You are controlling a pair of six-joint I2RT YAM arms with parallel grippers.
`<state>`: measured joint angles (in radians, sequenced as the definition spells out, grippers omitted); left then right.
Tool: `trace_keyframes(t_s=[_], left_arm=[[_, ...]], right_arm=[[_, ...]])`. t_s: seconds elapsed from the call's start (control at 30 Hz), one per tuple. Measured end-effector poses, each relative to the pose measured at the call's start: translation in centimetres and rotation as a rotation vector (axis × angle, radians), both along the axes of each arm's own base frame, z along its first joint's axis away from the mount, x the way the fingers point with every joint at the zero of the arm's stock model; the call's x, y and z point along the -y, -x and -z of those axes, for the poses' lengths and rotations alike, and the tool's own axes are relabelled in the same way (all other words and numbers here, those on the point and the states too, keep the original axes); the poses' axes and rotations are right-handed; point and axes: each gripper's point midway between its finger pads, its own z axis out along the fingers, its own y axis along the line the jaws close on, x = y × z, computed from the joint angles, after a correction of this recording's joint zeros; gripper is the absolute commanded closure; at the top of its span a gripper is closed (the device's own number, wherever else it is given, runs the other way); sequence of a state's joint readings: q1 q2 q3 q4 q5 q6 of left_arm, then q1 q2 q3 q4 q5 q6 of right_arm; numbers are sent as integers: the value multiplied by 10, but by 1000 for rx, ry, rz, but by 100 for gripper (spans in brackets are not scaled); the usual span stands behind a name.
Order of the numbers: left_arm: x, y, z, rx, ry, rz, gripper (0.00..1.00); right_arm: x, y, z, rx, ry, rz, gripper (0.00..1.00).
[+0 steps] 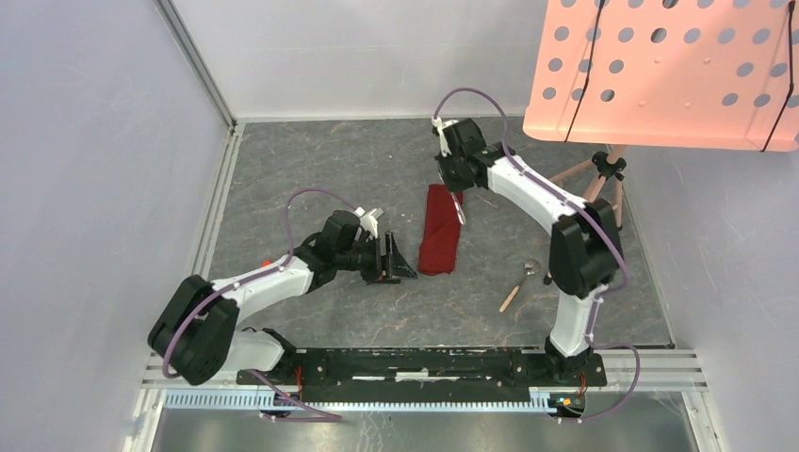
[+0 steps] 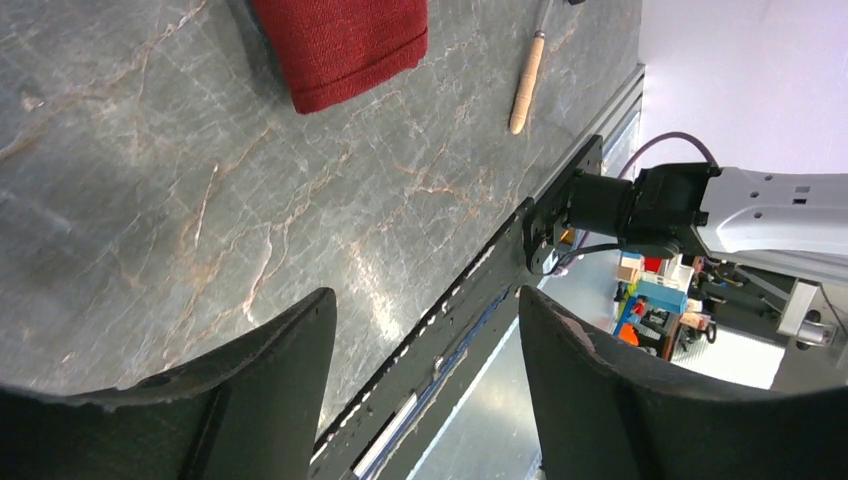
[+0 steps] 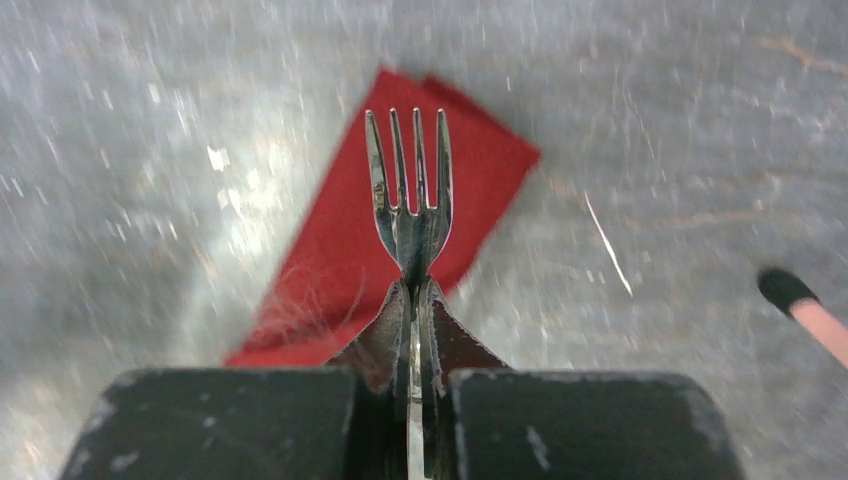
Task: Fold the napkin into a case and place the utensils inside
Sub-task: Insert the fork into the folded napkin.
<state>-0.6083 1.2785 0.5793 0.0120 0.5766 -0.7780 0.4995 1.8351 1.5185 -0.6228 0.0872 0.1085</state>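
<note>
The dark red napkin (image 1: 440,240) lies on the table folded into a narrow, flat case. My right gripper (image 1: 457,195) hovers over its far end, shut on the handle of a silver fork (image 1: 462,213). In the right wrist view the fork (image 3: 410,190) sticks out of the shut right gripper (image 3: 415,290), tines forward, above the red napkin (image 3: 340,270). A spoon (image 1: 521,282) with a wooden handle lies on the table right of the napkin. My left gripper (image 1: 400,262) stands open and holds nothing, just left of the napkin's near end. The left wrist view shows the left gripper (image 2: 425,340), the napkin (image 2: 345,45) and the spoon handle (image 2: 527,85).
A pink perforated music stand (image 1: 660,71) overhangs the back right corner, with its tripod legs (image 1: 594,184) standing beside the right arm. One black-tipped leg (image 3: 810,315) shows at the right in the right wrist view. White walls close in the left and back. A black rail (image 1: 424,363) runs along the near edge.
</note>
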Motion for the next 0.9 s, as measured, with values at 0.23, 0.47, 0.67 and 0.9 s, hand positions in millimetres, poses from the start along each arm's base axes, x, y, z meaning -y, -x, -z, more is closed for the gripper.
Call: trace_keyframes(t_s=[0.23, 0.47, 0.67, 0.9], left_arm=[[26, -8, 17, -39, 44, -9, 44], [49, -7, 35, -68, 63, -27, 56], [58, -15, 53, -102, 79, -71, 62], [61, -22, 72, -119, 70, -104, 64]], right_arm=[[-35, -51, 32, 7, -130, 163, 100], [-31, -61, 59, -26, -146, 274, 100], [-35, -64, 60, -23, -197, 315, 100], [-34, -51, 71, -60, -220, 362, 100]])
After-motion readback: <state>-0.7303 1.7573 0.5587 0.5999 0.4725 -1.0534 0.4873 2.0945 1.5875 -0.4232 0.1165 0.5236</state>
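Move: The right hand already holds the fork, tines forward, handle trailing back; the folded napkin's open far end lies about 11 cm ahead, 2 cm left and 12 cm below, and the napkin's middle some 2 cm back and 3 cm left. A tripod foot stands about 9 cm ahead and 12 cm right, the spoon some 19 cm back and 12 cm right. From the left hand, the napkin's near end is about 6 cm ahead, 7 cm right and 9 cm below. The right arm keeps its grip on the fork and carries it forward about 6 cm and left over the napkin, then mostly down, some 7 cm in all, easing back a little at the end while the wrist turns about 20 degrees clockwise to line the fork up with the napkin. Meanwhile the left hand goes down and to its right by 6–7 cm each, slightly forward, closing its fingers to about half their starting gap as they come up to the near end's left corner. ##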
